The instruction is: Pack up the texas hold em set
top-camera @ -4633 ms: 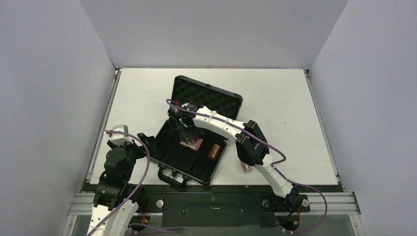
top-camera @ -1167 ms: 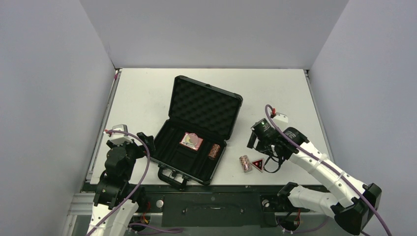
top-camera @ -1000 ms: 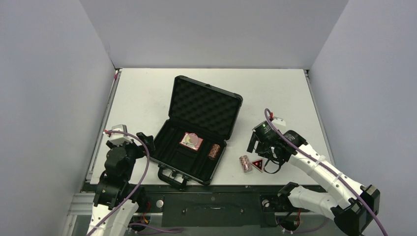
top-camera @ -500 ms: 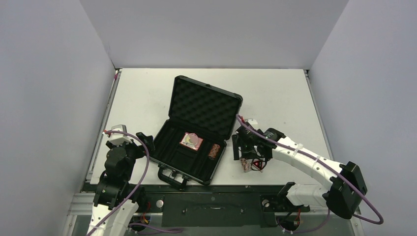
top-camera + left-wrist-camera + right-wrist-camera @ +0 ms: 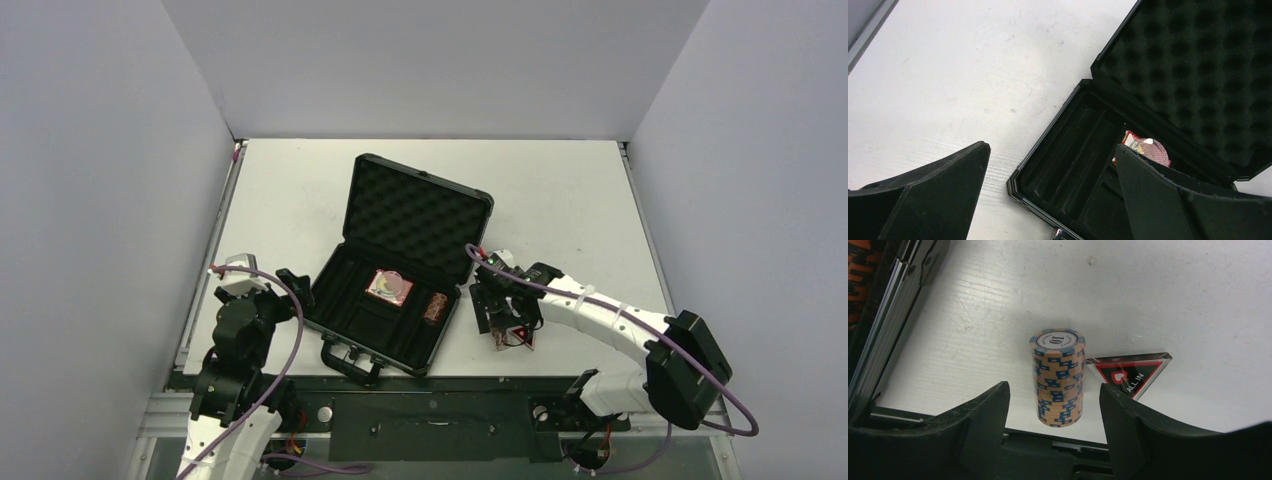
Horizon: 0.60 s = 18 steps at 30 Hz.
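Observation:
The black case [image 5: 415,215] lies open mid-table, its egg-crate foam lid raised. In its tray sit the pink card box [image 5: 388,287] and one chip roll [image 5: 435,307]. A second chip roll [image 5: 1058,377] lies on the table right of the case, touching the red-black "ALL IN" triangle [image 5: 1128,372]. My right gripper [image 5: 1053,389] is open and straddles this roll, with a gap on each side. Seen from above, the right gripper [image 5: 497,325] hides most of the roll. My left gripper [image 5: 1050,149] is wide open and holds nothing, above the case's left corner [image 5: 1015,182]; the card box [image 5: 1147,150] peeks past its right finger.
The case's right wall [image 5: 893,325] runs close on the left of the loose roll. The table's front edge and the black rail [image 5: 1048,445] lie just under my right fingers. The case handle [image 5: 345,362] points at the front edge.
My right arm has swung left from beside the triangle to over the loose chip roll, and its jaws are closing around the roll. The left arm has not moved.

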### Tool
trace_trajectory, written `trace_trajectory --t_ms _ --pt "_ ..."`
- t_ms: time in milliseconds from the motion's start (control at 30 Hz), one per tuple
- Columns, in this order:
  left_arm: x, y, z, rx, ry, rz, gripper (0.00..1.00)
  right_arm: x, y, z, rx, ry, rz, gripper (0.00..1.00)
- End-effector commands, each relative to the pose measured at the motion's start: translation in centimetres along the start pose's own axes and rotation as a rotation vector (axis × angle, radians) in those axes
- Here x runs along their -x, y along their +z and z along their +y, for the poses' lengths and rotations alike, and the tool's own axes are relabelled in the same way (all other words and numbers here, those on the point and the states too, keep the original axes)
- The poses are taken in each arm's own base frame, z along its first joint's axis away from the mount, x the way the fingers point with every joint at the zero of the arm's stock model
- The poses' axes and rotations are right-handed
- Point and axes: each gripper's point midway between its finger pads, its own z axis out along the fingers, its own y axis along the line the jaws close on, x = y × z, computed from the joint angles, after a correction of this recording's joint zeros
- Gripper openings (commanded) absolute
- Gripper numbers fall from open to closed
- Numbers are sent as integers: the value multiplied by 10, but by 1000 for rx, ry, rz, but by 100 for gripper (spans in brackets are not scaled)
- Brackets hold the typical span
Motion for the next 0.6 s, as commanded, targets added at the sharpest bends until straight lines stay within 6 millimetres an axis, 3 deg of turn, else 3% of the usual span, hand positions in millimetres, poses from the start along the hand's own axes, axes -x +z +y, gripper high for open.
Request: trace_trajectory --t_ms 0,567 --pt "11 0 -2 -4 -14 -37 96 8 10 -2 -23 -18 -15 60" --pt "11 1 -2 -3 -13 -37 96 10 26 -12 -128 -59 47 37"
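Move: The chip stack lies on its side just below the right hand, about 3 cm down, 1 cm to the right and 1 cm back. The triangular plaque is some 6 cm to the right of that stack and level with it. From the right hand, the packed chips inside the case lie roughly 13 cm left and 4 cm ahead, while the case's middle is about 24 cm left and 5 cm ahead. From the left hand the loose stack is about 45 cm right, 5 cm back and 17 cm lower. Downward, about 3 cm and slowing at the end, the right hand lowers its fingers astride the chip stack, easing about 1 cm to the right and tilting by less than ten degrees. The fingers close by about a third of their opening on the way, until both pads come against the stack's sides, nearer its far end. ##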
